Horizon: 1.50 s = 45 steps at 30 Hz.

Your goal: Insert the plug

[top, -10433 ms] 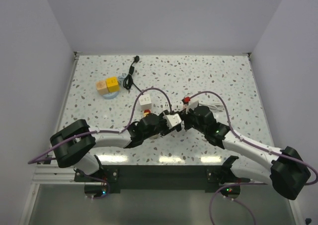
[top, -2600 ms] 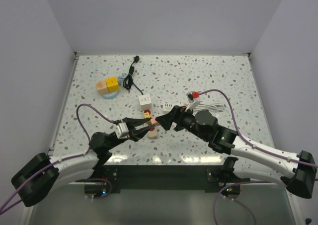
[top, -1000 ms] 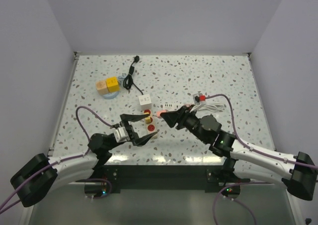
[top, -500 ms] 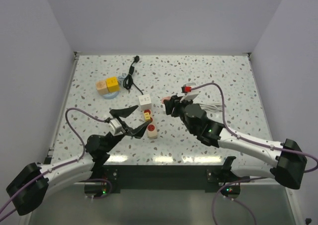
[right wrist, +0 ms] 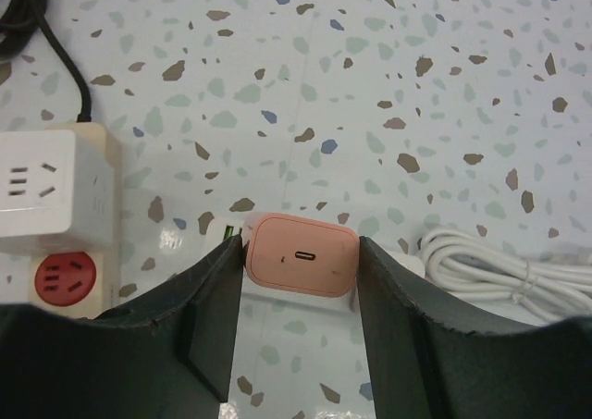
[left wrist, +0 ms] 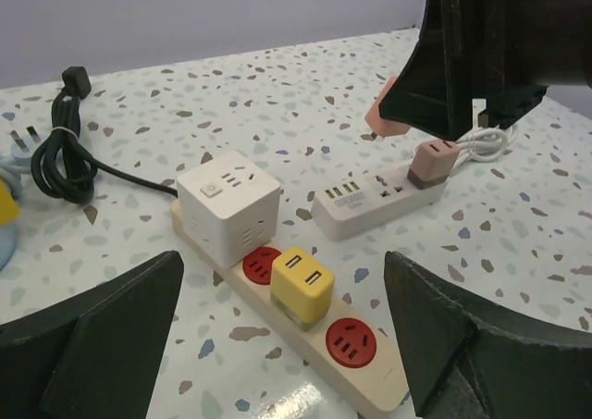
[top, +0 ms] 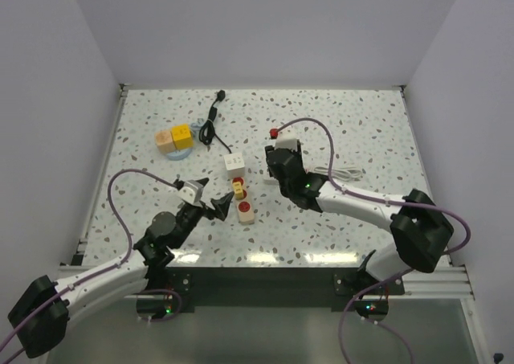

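Note:
My right gripper [right wrist: 299,264] is shut on a pink plug [right wrist: 298,252], whose flat face with a small slot points at the camera. It hangs just above a white power strip [left wrist: 370,200]; in the left wrist view the held pink plug [left wrist: 392,110] is clear of the strip. A beige strip [left wrist: 305,338] with red sockets carries a white cube [left wrist: 227,202] and a yellow plug [left wrist: 302,285]. My left gripper [left wrist: 282,280] is open and empty, on the near side of the beige strip. From above, the left gripper [top: 210,201] sits left of the beige strip [top: 241,202], and the right gripper [top: 277,165] is to its right.
A duller pink block [left wrist: 432,159] sits on the white strip's far end beside a coiled white cable [right wrist: 499,273]. A bundled black cord [top: 210,123] lies at the back left. A yellow block and a beige block rest on a pale disc.
My left gripper has opened wide and drawn back toward the near left, leaving the yellow plug in the beige strip. The right gripper carried the pink plug farther back, over the white strip.

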Tool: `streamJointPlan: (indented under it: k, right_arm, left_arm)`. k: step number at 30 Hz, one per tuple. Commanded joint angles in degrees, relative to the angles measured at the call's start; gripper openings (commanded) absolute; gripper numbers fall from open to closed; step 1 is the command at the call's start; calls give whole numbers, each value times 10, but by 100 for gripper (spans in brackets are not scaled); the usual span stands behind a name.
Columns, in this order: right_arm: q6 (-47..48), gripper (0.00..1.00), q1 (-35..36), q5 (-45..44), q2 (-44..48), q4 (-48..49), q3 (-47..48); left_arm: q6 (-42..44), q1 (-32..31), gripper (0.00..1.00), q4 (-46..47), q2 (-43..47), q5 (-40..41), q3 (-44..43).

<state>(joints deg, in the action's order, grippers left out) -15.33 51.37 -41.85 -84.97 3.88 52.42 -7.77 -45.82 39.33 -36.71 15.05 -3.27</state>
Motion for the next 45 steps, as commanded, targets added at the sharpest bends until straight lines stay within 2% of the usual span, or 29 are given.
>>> streamJointPlan:
  k: [1,7,19,45]
  right_arm:
    - [15,0,-14,-24,-25,-33,48]
    - [15,0,-42,19,-49,-77,72]
    - [12,0,-45,70,-90,-159,112]
    - [-6,0,-44,42,-118,-189,107]
  left_arm:
    - [-8,0,95,-16,-12,18,-30]
    - [-7,1,95,-14,-36,10,-36]
    - [-7,5,96,-8,-57,2,-40]
    - [-1,6,96,-2,-57,-6,-40]
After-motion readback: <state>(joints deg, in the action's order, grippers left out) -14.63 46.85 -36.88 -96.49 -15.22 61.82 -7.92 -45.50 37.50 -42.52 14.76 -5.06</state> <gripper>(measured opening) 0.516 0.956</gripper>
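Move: The pink plug is already pinched in my right hand, and the free socket in the middle of the white strip lies about 9 cm below, 1 cm ahead and 2 cm to the right. The plug already seated in the strip is some 4 cm right of that socket; the white cube stands about 13 cm to my left and 2 cm ahead, the yellow plug 12 cm left and 4 cm back. From my left hand the socket is about 10 cm ahead, 20 cm right and 10 cm below. With my right hand I carry the pink plug a little forward and right, then bring it down nearly 7 cm in all onto the free socket, easing back a centimetre or so and slowing near the end. As it sinks I tip the fingers some 15 degrees further down and roll the left side down about as much, keeping my grip. My open left hand settles 2 cm lower. ##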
